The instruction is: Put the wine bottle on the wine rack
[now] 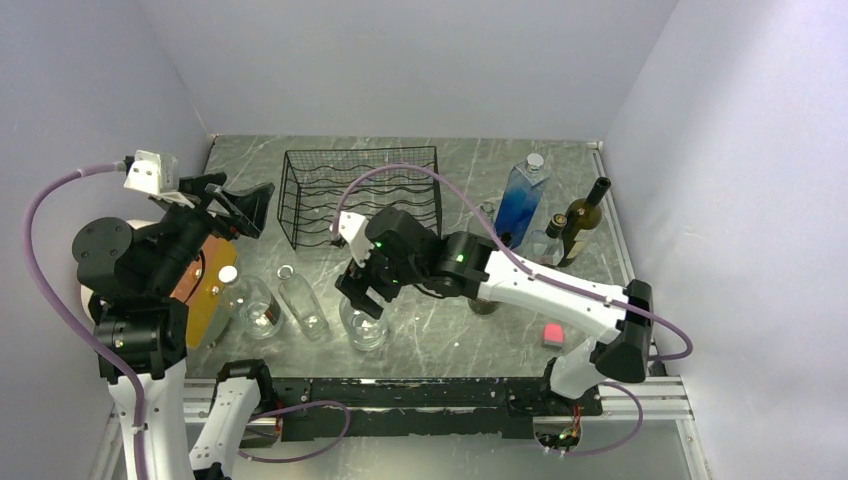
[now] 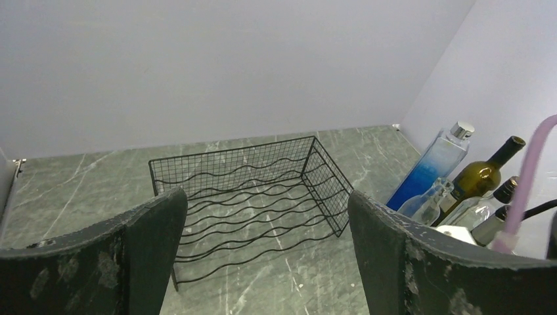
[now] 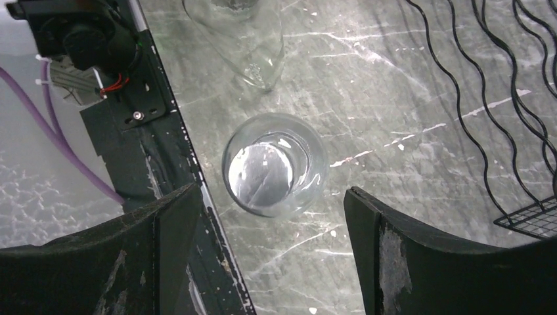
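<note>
The wine bottle [image 1: 580,221], dark olive green with a black top, stands upright at the far right among other bottles, also in the left wrist view [image 2: 481,175]. The black wire wine rack [image 1: 360,195] sits at the back middle, its wavy tiers bare [image 2: 253,197]. My left gripper [image 1: 262,210] hangs open left of the rack, facing it, nothing between its fingers [image 2: 266,200]. My right gripper [image 1: 362,298] is open in front of the rack, pointing down just above an upright clear glass bottle [image 3: 274,172], not touching it.
A tall blue bottle [image 1: 522,198] and a clear black-capped bottle [image 1: 546,240] stand beside the wine bottle. Clear bottles [image 1: 252,305] [image 1: 302,303] and a round amber object [image 1: 205,292] sit front left. A small pink object [image 1: 551,335] lies front right. The black front rail [image 3: 164,131] is close by.
</note>
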Action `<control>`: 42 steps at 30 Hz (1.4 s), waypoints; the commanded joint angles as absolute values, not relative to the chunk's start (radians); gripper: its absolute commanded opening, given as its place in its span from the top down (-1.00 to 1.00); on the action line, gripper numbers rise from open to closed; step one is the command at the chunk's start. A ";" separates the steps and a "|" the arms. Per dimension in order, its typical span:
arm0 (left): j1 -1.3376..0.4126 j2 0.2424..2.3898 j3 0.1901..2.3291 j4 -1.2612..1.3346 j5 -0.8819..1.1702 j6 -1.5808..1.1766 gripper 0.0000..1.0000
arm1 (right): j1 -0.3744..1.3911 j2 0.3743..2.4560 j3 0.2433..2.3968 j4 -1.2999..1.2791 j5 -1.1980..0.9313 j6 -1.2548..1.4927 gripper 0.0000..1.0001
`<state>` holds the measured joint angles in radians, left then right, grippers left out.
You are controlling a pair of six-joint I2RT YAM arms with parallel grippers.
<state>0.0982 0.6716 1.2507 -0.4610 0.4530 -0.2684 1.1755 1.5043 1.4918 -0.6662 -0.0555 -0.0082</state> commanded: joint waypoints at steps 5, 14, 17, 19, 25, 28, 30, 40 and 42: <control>0.091 0.675 1.244 -0.460 0.419 -0.260 -0.90 | 1.189 1.604 1.494 -0.612 -0.043 -0.031 -0.58; 0.091 0.692 1.270 -0.461 0.475 -0.264 -0.90 | 1.192 1.583 1.412 -0.511 0.071 -0.044 -0.13; 0.090 0.703 1.273 -0.453 0.511 -0.272 -0.89 | 1.192 1.566 1.381 -0.465 0.077 -0.046 0.12; 0.088 0.709 1.276 -0.452 0.529 -0.279 -0.89 | 1.192 1.558 1.361 -0.436 0.088 -0.048 0.33; 0.072 0.738 1.279 -0.444 0.579 -0.299 -0.89 | 1.191 1.483 1.229 -0.308 0.189 -0.029 0.77; 0.065 0.756 1.275 -0.428 0.614 -0.319 -0.89 | 1.191 1.405 1.113 -0.204 0.239 -0.002 0.90; 0.062 0.771 1.273 -0.422 0.636 -0.332 -0.89 | 1.191 1.335 1.024 -0.129 0.283 0.021 0.93; 0.053 0.920 1.277 -0.385 0.796 -0.467 -0.85 | 1.193 1.127 0.699 -0.002 0.353 0.197 1.00; 0.052 0.945 1.273 -0.378 0.808 -0.479 -0.83 | 1.191 1.110 0.673 -0.018 0.347 0.227 1.00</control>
<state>0.0608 0.8993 1.2575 -0.4221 0.7136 -0.4141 1.1965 1.1187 0.7452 0.0498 0.3103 0.1505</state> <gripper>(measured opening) 0.925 0.406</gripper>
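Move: The clear, white-capped bottle stands just under the right hand, its middle about 2 cm ahead, 2 cm left and some 15 cm below. A slim clear bottle is about 12 cm left of it; the wine bottle is roughly 24 cm right and 10 cm ahead of the hand; the wine rack's middle is some 34 cm ahead and 5 cm left. From the left hand, the capped bottle lies about 3 cm back, 14 cm right and 34 cm below. Onto the clear bottle's white cap the right hand sinks some 5 cm, easing left and forward, and pinches it; then it carries the cap about 8 cm right at nearly constant height, rolling its left side up and turning clockwise, some 20 degrees each. Late on, the open left hand goes about 5 cm right, 4 forward and 4 down towards the rack, tipping down and turning clockwise. ##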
